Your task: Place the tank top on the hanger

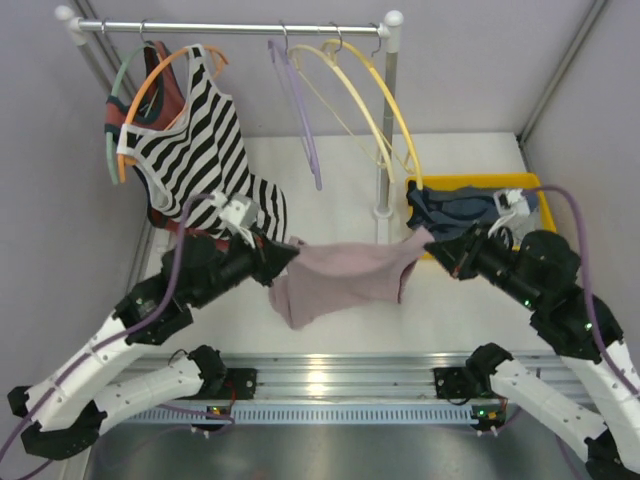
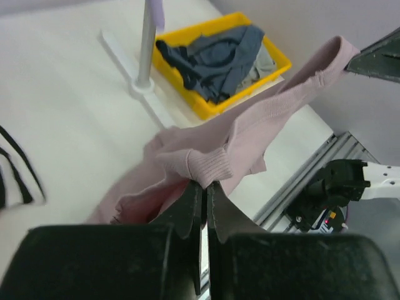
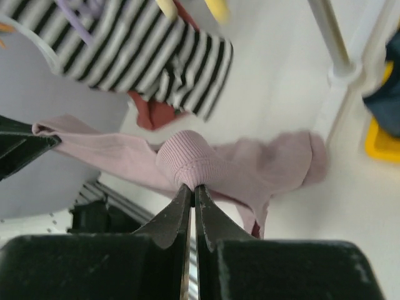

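The dusty pink tank top hangs stretched between my two grippers above the table, its lower part sagging toward the front rail. My left gripper is shut on one ribbed edge of it. At the other end, my right gripper is shut on a bunched ribbed fold. The cloth runs from the left fingers up to the right gripper's tip, and in the right wrist view it spreads behind the fold. The lavender hanger hangs bare from the rail, behind and above the tank top.
A black-and-white striped top on an orange hanger hangs at the rack's left, close to my left arm. Two pale yellow hangers hang beside the rack's right pole. A yellow bin of dark clothes sits behind my right gripper.
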{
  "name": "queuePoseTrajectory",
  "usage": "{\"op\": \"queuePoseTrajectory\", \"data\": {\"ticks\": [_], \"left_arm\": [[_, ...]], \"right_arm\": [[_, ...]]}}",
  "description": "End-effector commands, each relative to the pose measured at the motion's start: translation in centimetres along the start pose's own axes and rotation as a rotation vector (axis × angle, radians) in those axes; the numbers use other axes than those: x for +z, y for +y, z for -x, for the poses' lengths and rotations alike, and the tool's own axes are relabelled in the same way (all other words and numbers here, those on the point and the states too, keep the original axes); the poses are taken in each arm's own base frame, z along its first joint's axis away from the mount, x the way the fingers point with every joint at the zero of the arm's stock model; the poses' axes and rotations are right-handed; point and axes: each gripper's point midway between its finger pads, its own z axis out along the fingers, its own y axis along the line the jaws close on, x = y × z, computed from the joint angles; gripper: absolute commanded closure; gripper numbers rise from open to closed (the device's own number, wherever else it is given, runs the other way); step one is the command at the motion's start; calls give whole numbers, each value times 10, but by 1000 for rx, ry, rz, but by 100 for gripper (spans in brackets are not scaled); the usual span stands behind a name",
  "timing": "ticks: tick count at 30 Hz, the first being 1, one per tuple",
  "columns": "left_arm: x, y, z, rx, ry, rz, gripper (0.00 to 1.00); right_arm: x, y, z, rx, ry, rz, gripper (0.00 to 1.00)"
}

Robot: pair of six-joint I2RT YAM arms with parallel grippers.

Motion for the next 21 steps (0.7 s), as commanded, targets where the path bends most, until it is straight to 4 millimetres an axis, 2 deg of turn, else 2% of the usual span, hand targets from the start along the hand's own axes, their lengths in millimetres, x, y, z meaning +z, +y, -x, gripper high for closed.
{"op": "queuePoseTrajectory", "data": {"ticks": [1, 2, 3, 4, 5, 6, 7, 8, 9, 11, 14, 17, 18, 21], "left_arm": [[17, 13, -81, -190, 94, -5, 100], [17, 15, -97, -258, 94, -4, 100], [21, 22, -118, -294, 113, 10, 100], [26, 38, -169, -320, 193, 54, 100], [33, 37, -174, -382, 162, 37, 100], [36, 41, -191, -409, 176, 45, 100], [37, 51, -224, -431, 219, 70, 100], [41, 54, -239, -462, 246, 80, 100], [46, 51, -238, -474, 225, 55, 100], [50, 58, -260, -468, 289, 96, 100], [55, 58, -261, -446, 310, 105, 93], [55, 59, -249, -426, 286, 119, 82], [54, 60, -243, -419, 282, 134, 72], [47, 69, -234, -379, 276, 187, 60]], "right_arm": [[3, -30, -65, 119, 78, 4, 100], [6, -39, -83, 155, 102, -8, 100], [15, -64, -122, 178, 172, -59, 100], [14, -67, -131, 190, 165, -37, 100], [17, -74, -146, 204, 187, -44, 100], [22, -93, -174, 213, 242, -82, 100], [24, -98, -185, 215, 263, -89, 100], [28, -103, -193, 215, 271, -91, 100], [30, -113, -210, 220, 307, -111, 100], [35, -116, -222, 223, 338, -104, 100], [36, -127, -238, 214, 379, -129, 100], [36, -130, -242, 198, 396, -140, 100], [36, -132, -243, 198, 399, -146, 100], [37, -135, -245, 193, 407, -158, 100]]}}
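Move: Both hands already hold the pink tank top stretched between them in the air. The bare table spot it is going to lies some 35 cm below both, about level with them fore and aft, roughly 9 cm to the left hand's right and 13 cm to the right hand's left. Counted from the right hand, the foot of the rack post stands about 23 cm ahead and 5 cm left, and the yellow bin some 23 cm ahead and 20 cm right, both down on the table. Still pinching the tank top at either side, both hands sweep it fast down to the table, about 30 cm, drawing slightly back and tipping the fingers down some 30 to 35 degrees. The right stays low and shut on its corner. The left opens about a third of its range to release its side, rising a few centimetres and easing forward and right. ##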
